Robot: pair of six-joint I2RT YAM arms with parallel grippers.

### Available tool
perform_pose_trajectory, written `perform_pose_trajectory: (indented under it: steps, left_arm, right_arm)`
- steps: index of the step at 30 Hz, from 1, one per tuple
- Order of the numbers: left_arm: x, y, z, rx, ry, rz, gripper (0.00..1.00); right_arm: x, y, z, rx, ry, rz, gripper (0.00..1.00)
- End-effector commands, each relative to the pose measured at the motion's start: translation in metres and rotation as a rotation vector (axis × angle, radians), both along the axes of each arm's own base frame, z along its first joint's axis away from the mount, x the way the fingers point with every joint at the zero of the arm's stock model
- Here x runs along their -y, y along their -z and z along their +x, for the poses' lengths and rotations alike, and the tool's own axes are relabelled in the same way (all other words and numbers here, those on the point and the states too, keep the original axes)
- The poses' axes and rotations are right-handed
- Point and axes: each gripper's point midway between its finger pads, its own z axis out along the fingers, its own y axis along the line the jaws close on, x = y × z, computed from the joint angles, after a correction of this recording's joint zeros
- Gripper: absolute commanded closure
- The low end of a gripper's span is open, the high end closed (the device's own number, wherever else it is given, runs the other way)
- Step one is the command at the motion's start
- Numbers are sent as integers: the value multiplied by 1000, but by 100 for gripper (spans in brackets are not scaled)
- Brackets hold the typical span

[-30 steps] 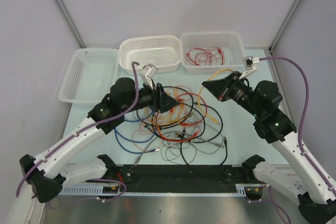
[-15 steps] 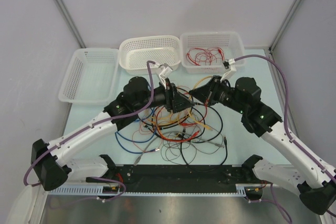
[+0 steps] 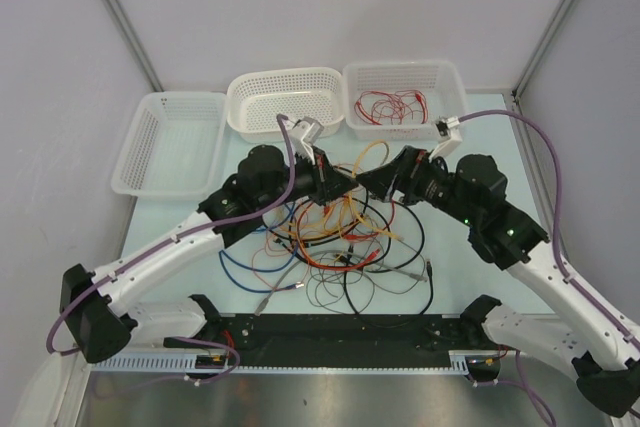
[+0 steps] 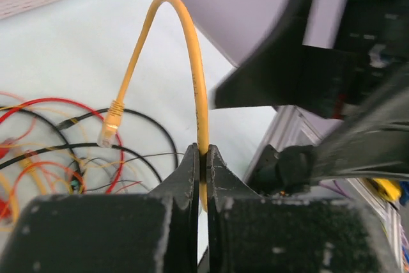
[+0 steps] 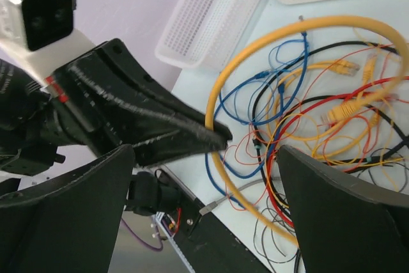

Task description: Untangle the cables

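Observation:
The cables (image 3: 340,232) lie in a tangle of red, orange-yellow, blue, black and grey loops at mid-table. My left gripper (image 4: 202,153) is shut on a thick yellow cable (image 4: 193,62), which arches up and ends in a clear plug (image 4: 110,123). In the top view the left gripper (image 3: 343,180) sits over the tangle's far edge, with the yellow loop (image 3: 372,147) standing above it. My right gripper (image 3: 372,179) faces it, almost tip to tip. In the right wrist view the right gripper (image 5: 204,151) is open wide and empty, with the left gripper's fingers (image 5: 185,129) and the yellow cable (image 5: 268,39) between its jaws.
Three white baskets stand along the back: left (image 3: 180,95), middle (image 3: 285,75) and right (image 3: 400,67). The right one holds a thin red cable (image 3: 390,105). A black rail (image 3: 340,332) runs along the near edge. Purple arm hoses (image 3: 560,137) arc above both arms.
Both grippers have come together over the tangle from left and right. The yellow loop now stands in the left gripper's jaws. The right gripper has eased back to the right in the last half second.

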Motion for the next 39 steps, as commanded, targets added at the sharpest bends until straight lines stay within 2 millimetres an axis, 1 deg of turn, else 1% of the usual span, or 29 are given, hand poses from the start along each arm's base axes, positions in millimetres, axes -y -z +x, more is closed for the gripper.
perform_pose_trajectory:
  steps: [1, 2, 4, 5, 7, 8, 9, 10, 13, 15, 19, 20, 21, 22, 23, 24, 25, 27, 28, 30, 31, 32, 33, 34, 35, 36, 37, 38, 39]
  left_arm:
    - [-30, -11, 40, -18, -201, 24, 100]
    - [-46, -8, 59, -51, -267, 27, 100]
    - [-60, 2, 83, -145, -345, 17, 100]
    - [-80, 6, 106, -170, -427, 9, 100]
    - [-97, 0, 130, -205, -512, -32, 100]
    - [-110, 7, 151, -231, -573, -34, 100]
    - [-114, -7, 163, -215, -596, -69, 100]
    - [-122, -11, 177, -218, -635, -95, 100]
    - [-134, -25, 217, -222, -726, -161, 100]
    - [-133, -30, 244, -237, -751, -214, 100]
    - [-139, -27, 294, -293, -793, -303, 100]
    - [-140, -39, 305, -282, -795, -337, 100]
    - [-140, -17, 321, -334, -816, -337, 100]
    - [-146, -15, 331, -343, -829, -352, 100]
    - [-148, -23, 339, -336, -832, -376, 100]
    - [-150, -17, 347, -355, -842, -388, 100]
    - [-157, -1, 360, -373, -869, -380, 100]
    - [-162, 0, 374, -379, -885, -400, 100]
    - [-166, 16, 383, -398, -898, -391, 100]
    - [-170, 12, 392, -385, -901, -394, 98]
    - [-173, 23, 398, -396, -907, -377, 90]
    - [-175, 18, 400, -392, -899, -374, 79]
    - [-178, 17, 402, -391, -899, -371, 62]
    - [-180, 10, 401, -377, -903, -375, 56]
    - [-182, -2, 401, -342, -902, -374, 30]
    - [-183, -12, 399, -316, -900, -380, 18]
    - [-184, -26, 397, -284, -895, -393, 1]
    - [-184, -47, 390, -246, -878, -404, 0]
    - [-183, -60, 385, -225, -868, -409, 0]
  right_arm:
    - [37, -30, 1, 76, 160, 23, 0]
    - [44, -31, 1, 80, 185, 20, 0]
    - [61, -33, 0, 95, 255, 7, 0]
    - [65, -31, 0, 93, 270, -1, 0]
    - [72, -25, -1, 78, 295, -26, 0]
    - [74, -22, -2, 69, 300, -36, 0]
    - [75, -18, -2, 60, 304, -46, 0]
    - [77, -13, -1, 50, 312, -63, 0]
    - [77, -3, -1, 36, 312, -78, 0]
    - [75, 4, 0, 27, 308, -84, 0]
    - [73, 16, 3, 13, 306, -100, 0]
    - [74, 18, 5, 13, 311, -108, 0]
    - [75, 20, 5, 10, 311, -111, 0]
    - [75, 23, 5, 9, 308, -117, 0]
    - [76, 25, 5, 6, 312, -124, 0]
    - [79, 26, 6, 10, 318, -130, 0]
    - [80, 29, 7, 8, 323, -139, 0]
    - [84, 32, 9, 9, 334, -152, 0]
    - [86, 35, 10, 6, 336, -158, 0]
    - [89, 39, 13, 1, 343, -171, 0]
    - [90, 41, 14, -3, 344, -174, 0]
    - [91, 45, 15, -12, 343, -180, 0]
    - [92, 46, 16, -15, 345, -176, 0]
    - [92, 48, 17, -21, 344, -176, 0]
    - [93, 50, 17, -27, 341, -176, 0]
    - [92, 50, 16, -28, 332, -172, 0]
    - [93, 50, 17, -32, 338, -168, 0]
    - [92, 52, 16, -34, 334, -167, 0]
    - [92, 51, 16, -32, 332, -164, 0]
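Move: Ahead and to the left of the left hand, which already pinches the yellow cable, the middle white basket lies about 37 cm forward, 18 cm left and some 26 cm lower. The right basket with red cables stands about 38 cm forward and 17 cm right, the empty left basket about 26 cm forward and 49 cm left. The tangle lies almost straight below. From the right hand, the middle basket is roughly 37 cm forward and 19 cm left. Carrying the yellow cable, the left hand sweeps about 40 cm forward and 18 cm left to above the middle basket, turning counter-clockwise some 50 degrees and tipping down, sinks a little at the end and opens wide, letting the cable go. The right hand, already open, draws about 10 cm right, away from the cable, then sinks about 5 cm, turning clockwise. ##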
